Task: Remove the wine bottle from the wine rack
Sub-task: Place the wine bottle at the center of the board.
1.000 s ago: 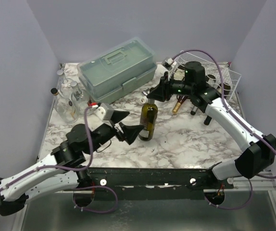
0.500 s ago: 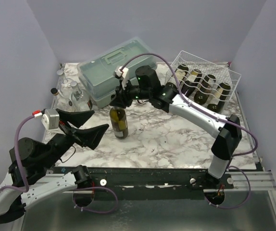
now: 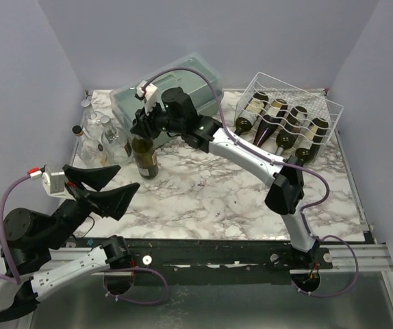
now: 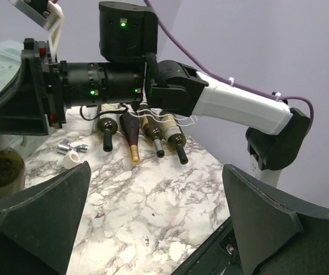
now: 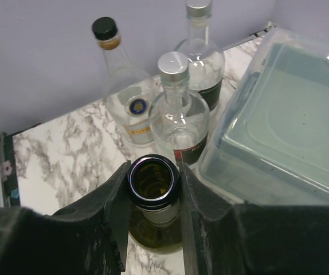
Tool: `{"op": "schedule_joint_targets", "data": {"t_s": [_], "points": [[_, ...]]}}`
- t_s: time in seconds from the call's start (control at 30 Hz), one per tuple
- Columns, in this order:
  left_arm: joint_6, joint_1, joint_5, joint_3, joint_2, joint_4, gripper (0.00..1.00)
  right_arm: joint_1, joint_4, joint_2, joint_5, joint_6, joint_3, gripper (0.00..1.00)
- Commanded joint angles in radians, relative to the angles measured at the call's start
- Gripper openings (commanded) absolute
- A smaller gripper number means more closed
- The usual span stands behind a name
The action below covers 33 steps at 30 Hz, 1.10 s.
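A dark green wine bottle (image 3: 146, 159) stands upright at the table's left, away from the white wire wine rack (image 3: 334, 110) at the back right. My right gripper (image 3: 142, 130) is shut on its neck. From the right wrist I look down into the open bottle mouth (image 5: 153, 180), with a black finger (image 5: 114, 201) pressed on each side of it. Several dark bottles (image 3: 283, 127) still lie in the rack. My left gripper (image 3: 111, 187) hangs open and empty near the front left. Its wrist view shows the held bottle (image 4: 1, 172) at the left edge.
Clear glass bottles (image 3: 104, 140) stand just left of the held bottle, seen close in the right wrist view (image 5: 179, 112). The pale green toolbox (image 3: 200, 72) sits behind it, right beside the bottle (image 5: 285, 126). Small caps (image 4: 70, 152) lie on the marble.
My right arm has carried the upright bottle leftward from the table's middle to beside the clear bottles. My left arm has drawn back towards the front left, still open.
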Motion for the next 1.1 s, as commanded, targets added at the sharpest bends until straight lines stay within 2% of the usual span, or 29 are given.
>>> {"op": "schedule_joint_targets", "data": {"t_s": [0.0, 0.2, 0.53, 0.6, 0.7, 1.07], "points": [[-0.020, 0.006, -0.035, 0.006, -0.027, -0.039, 0.99, 0.012, 0.104, 0.063, 0.099, 0.045, 0.124, 0.00], [-0.040, 0.006, -0.039, -0.028, -0.044, -0.049, 0.99, 0.021, 0.119, 0.134, 0.148, 0.032, 0.215, 0.00], [-0.055, 0.005, -0.041, -0.049, -0.058, -0.052, 0.99, 0.034, 0.137, 0.180, 0.181, 0.020, 0.217, 0.01], [-0.060, 0.006, -0.040, -0.055, -0.063, -0.054, 0.99, 0.036, 0.139, 0.183, 0.178, 0.021, 0.208, 0.09], [-0.063, 0.006, -0.041, -0.060, -0.068, -0.056, 0.99, 0.036, 0.139, 0.184, 0.176, 0.025, 0.190, 0.26], [-0.072, 0.005, -0.032, -0.065, -0.067, -0.055, 0.99, 0.036, 0.125, 0.153, 0.182, 0.025, 0.153, 0.74]]}}
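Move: The right hand still holds the wine bottle by its neck; the board spot for it lies about 3 cm ahead, 3 cm left and some 26 cm below. The silver-capped bottle stands roughly 6 cm ahead and 10 cm left, the black-capped bottle 3 cm ahead and 17 cm left, the toolbox 18 cm ahead and 5 cm right. From the left hand the spot is about 25 cm ahead, 2 cm right and 37 cm down. Right hand sets the wine bottle about 5 cm forward-left and slightly down beside the silver-capped bottle, then opens. ##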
